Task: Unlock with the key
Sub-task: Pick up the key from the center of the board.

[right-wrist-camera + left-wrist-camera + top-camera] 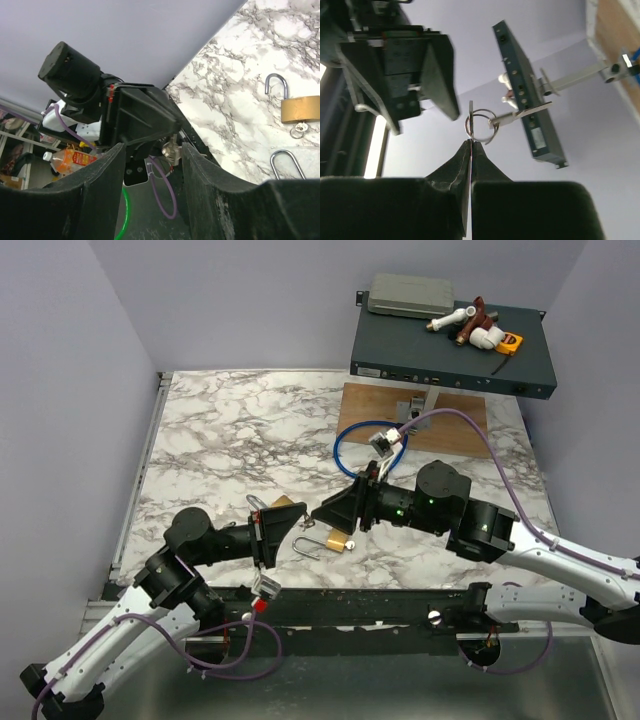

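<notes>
In the left wrist view my left gripper (470, 141) is shut on the key (470, 111), a thin silvery blade seen edge-on. Its wire ring (481, 126) carries a second slim key (520, 114) that juts to the right. From above, the left gripper (288, 523) faces my right gripper (318, 516) across a small gap. The right gripper (152, 147) is open and empty, with the left gripper (140, 117) beyond its fingers. One brass padlock (283, 503) (300, 107) lies with its shackle open. A second padlock (337, 540) lies under the right gripper, its shackle (287, 162) also open.
A small key ring (298, 129) lies at the farther padlock's base. At the back stand a dark network box (450, 350) with pipe fittings on it and a wooden board (415, 418) with a blue cable loop (350, 440). The marble table (220, 450) ends at a black near rail.
</notes>
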Controlling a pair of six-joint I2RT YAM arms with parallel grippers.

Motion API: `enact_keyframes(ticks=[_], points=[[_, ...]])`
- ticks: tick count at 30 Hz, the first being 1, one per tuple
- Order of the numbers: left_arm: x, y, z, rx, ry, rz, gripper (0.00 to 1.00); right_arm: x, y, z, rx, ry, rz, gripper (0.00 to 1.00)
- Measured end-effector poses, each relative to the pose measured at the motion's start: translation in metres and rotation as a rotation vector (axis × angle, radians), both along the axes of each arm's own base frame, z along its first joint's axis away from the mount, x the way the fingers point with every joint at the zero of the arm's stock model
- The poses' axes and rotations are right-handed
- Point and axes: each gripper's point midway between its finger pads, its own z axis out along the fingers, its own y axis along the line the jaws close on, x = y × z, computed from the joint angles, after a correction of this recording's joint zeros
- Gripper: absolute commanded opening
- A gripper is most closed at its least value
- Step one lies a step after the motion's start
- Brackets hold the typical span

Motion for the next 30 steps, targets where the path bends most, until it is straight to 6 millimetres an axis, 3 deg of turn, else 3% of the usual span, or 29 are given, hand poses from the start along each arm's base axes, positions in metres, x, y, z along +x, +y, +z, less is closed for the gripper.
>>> enact_keyframes(ticks=[9,16,22,30], points=[[-0.009,0.0,0.028,-0.081,-0.12,-0.031,0.0,0.007,-0.003,-0.014,-0.004,0.021,0.042,0.47],[-0.012,-0.001,0.032,-0.093,-0.132,-0.043,0.0,0.0,0.002,-0.004,0.085,0.026,0.13,0.42],[-0.014,-0.001,0.034,-0.099,-0.137,-0.05,0.0,-0.01,0.008,-0.007,0.136,0.059,0.198,0.38],[-0.016,-0.002,0.034,-0.1,-0.138,-0.06,0.0,-0.017,0.013,-0.01,0.181,0.098,0.25,0.19]])
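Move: The key hangs with its ring at the left fingertips, about 2 cm to the right of the left hand's pinch point, 1 cm back and 1 cm lower. From the open right hand it lies roughly 3 cm below, 2 cm to the left and level fore-and-aft. Some 30 cm beneath the right hand, the near padlock sits about 6 cm ahead and 4 cm right; the far padlock, 13 cm ahead and 6 cm left. The key is carried up some 3.5 cm and slightly back by the left hand, which keeps its pinch and tilts about 10 degrees. Meanwhile the right hand eases forward and down, then swings back and left, turning nearly 20 degrees, largely counter-clockwise, its fingers narrowing around the key from wide to about half that gap without shutting. ##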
